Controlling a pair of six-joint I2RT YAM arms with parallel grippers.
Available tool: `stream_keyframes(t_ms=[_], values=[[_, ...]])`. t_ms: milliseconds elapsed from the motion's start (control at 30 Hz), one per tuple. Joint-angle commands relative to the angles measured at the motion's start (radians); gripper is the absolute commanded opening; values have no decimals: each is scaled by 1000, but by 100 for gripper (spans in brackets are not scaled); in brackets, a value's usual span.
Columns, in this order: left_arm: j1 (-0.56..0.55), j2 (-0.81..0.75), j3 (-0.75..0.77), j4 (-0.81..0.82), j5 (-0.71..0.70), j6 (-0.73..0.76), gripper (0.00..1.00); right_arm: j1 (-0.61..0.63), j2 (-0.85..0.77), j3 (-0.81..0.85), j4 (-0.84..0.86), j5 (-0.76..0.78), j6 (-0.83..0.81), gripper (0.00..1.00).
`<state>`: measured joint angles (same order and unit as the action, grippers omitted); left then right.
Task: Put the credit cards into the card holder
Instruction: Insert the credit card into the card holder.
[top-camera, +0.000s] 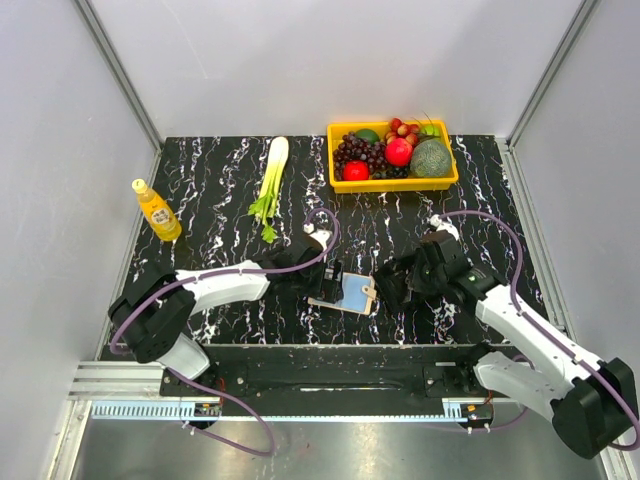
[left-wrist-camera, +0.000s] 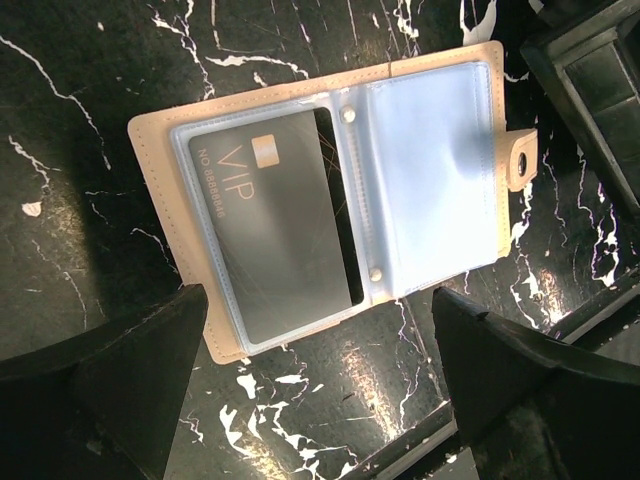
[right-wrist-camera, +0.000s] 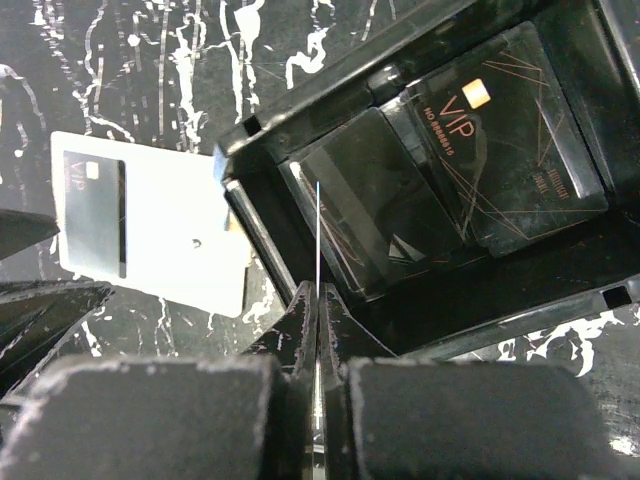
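Note:
The beige card holder (top-camera: 345, 294) (left-wrist-camera: 430, 160) (right-wrist-camera: 170, 230) lies open and flat on the black marble table between the two arms. A dark VIP card (left-wrist-camera: 280, 220) sits in its left clear sleeve; the light blue right sleeve looks bare. My left gripper (left-wrist-camera: 320, 370) (top-camera: 330, 275) hovers open just over the holder's near edge, nothing between its fingers. My right gripper (right-wrist-camera: 318, 295) (top-camera: 385, 283) is shut on a credit card (right-wrist-camera: 318, 230) seen edge-on as a thin line, above a black tray (right-wrist-camera: 420, 300). Two more dark cards (right-wrist-camera: 500, 130) (right-wrist-camera: 385, 215) lie in that tray.
The black tray (left-wrist-camera: 590, 80) stands right beside the holder's clasp side. A yellow basket (top-camera: 393, 182) of fruit is at the back, a green stalk vegetable (top-camera: 270, 180) to its left, and an orange drink bottle (top-camera: 157, 210) near the left edge.

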<state>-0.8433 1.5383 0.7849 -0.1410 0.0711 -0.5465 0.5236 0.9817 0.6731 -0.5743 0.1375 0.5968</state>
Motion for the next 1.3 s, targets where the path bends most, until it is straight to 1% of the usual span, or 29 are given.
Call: stream_keyframes(t_ms=[0, 67, 133, 267, 367, 567, 700, 833, 1267], values=[[0, -70, 13, -2, -53, 16, 99, 3, -48, 46, 33, -82, -19, 0], [0, -81, 17, -2, -59, 22, 99, 12, -43, 33, 121, -185, 36, 0], [1, -78, 28, 0, -59, 29, 99, 36, -23, 7, 203, -219, 99, 0], [1, -46, 48, 0, -36, 17, 99, 107, 60, -15, 318, -205, 150, 0], [3, -21, 51, 0, -27, -1, 99, 153, 119, -12, 361, -174, 176, 0], [4, 6, 45, 12, -16, -23, 98, 231, 221, 0, 361, -79, 198, 0], [10, 28, 51, 11, -7, -24, 98, 239, 244, -4, 340, -12, 219, 0], [13, 31, 48, 15, -5, -24, 97, 239, 244, -1, 280, 66, 227, 0], [15, 32, 34, 26, 1, -23, 96, 239, 261, -18, 238, 106, 241, 0]])
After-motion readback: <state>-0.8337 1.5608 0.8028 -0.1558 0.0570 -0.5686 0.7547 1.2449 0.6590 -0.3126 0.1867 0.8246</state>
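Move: About 12 cm to the left of the right hand, level with it front to back and some 8 cm below, lies the open card holder's empty pocket; the shut fingers hold a card edge-on. The card already in the holder's other pocket is roughly 7 cm left of the empty one. The black tray of cards lies under the right hand, about 4 cm ahead and 3 cm right. From the left hand the empty pocket is about 6 cm right, 2 cm ahead and slightly below. Swinging left off the tray in a low arc, the right hand carries its card some 11 cm to above the empty pocket, first lifting about 2 cm, then eases 3 cm back right, sinking about 6 cm from its peak to bring the card low at the pocket's outer edge; its wrist rolls and turns 10–15 degrees and mostly unwinds. The left hand, fingers still wide over the holder's near side, bobs up 1.5 cm and settles again. ##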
